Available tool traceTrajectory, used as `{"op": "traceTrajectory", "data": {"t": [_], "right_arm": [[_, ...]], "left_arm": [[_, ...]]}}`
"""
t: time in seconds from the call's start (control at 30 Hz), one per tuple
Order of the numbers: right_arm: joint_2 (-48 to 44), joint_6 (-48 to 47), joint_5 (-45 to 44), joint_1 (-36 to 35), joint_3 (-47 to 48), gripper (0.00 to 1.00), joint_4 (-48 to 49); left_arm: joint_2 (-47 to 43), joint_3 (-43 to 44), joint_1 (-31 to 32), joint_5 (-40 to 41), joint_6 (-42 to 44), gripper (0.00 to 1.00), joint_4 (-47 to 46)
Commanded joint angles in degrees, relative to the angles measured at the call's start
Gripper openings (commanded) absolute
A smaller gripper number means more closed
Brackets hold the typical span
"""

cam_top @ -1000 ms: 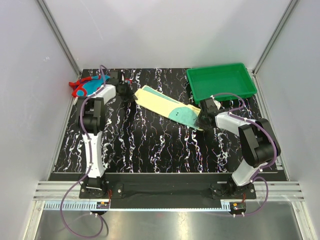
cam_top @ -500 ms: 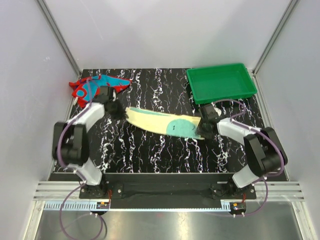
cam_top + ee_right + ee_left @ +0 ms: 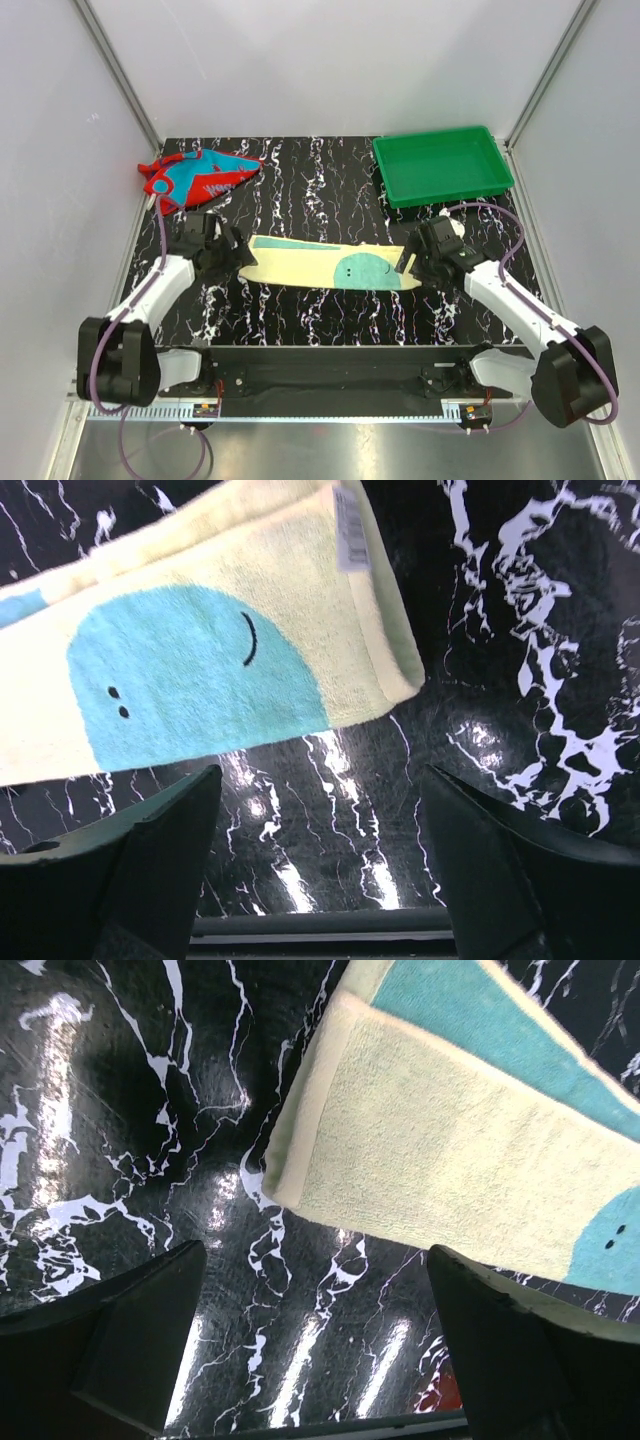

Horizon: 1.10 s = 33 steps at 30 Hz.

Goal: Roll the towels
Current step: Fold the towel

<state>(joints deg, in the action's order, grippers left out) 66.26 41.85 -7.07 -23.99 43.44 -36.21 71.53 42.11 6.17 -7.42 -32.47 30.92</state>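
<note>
The pale yellow towel (image 3: 320, 265) with a teal half-round patch lies folded into a long flat strip across the middle of the black marbled table. My left gripper (image 3: 238, 256) is open and empty at its left end; the towel's left end (image 3: 440, 1160) shows ahead of the jaws. My right gripper (image 3: 408, 264) is open and empty at its right end, where the teal patch with a face (image 3: 190, 675) lies. The red towel with teal-blue patterns (image 3: 196, 175) lies crumpled at the far left corner.
A green plastic tray (image 3: 443, 165) stands at the far right corner. White walls with metal frame posts enclose the table. The arm bases and a black rail (image 3: 330, 365) run along the near edge.
Both arms pulled the yellow towel toward the near side and laid it straight; both grippers have let go of its ends. The red towel is uncovered now.
</note>
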Motion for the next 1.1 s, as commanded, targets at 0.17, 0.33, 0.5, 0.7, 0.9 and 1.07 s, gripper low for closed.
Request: {"op": "traceTrajectory", "data": {"t": [0.17,0.33,0.5,0.7,0.9,1.07], "right_arm": [[8.8,-3.3,-8.3,0.0,9.3,0.81,-1.8],[16.5,-4.6,-9.0,0.9,12.5,0.69,0.4],[19.5,-6.1,-7.7,3.4,13.6,0.64,2.3],[20.6,-7.7,-6.5,6.8,12.6,0.61,4.0],[23.5,-9.0,-4.0,7.7,12.6,0.53,6.3],[27.3,-9.2,-2.9,7.7,13.2,0.44,8.1]], "left_arm": [[0.1,-0.5,0.2,3.5,-0.7,0.99,-8.2],[5.0,0.5,0.2,3.8,-0.7,0.98,-11.2],[8.7,1.7,0.2,2.8,-0.3,0.87,-12.8],[10.1,2.1,0.2,1.7,-0.1,0.75,-15.6],[11.7,2.6,0.2,0.1,0.4,0.54,-18.3],[13.3,2.9,0.2,-1.0,0.8,0.46,-19.7]]}}
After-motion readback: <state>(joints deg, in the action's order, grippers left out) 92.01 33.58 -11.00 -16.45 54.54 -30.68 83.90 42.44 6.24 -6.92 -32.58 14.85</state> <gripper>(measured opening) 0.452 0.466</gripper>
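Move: The towel being folded stretches between the hands. Its left end lies about 6 cm ahead of the left hand and 4 cm below. Its right end is roughly 8 cm ahead of the right hand, 3 cm to its right and 7 cm below. The red-blue towel is some 30 cm ahead and 15 cm left of the left hand; the green tray is about 35 cm ahead and 13 cm right of the right hand. Both hands reach some 5–7 cm forward and sink to the towel's ends, fingers half closing astride the edges. ##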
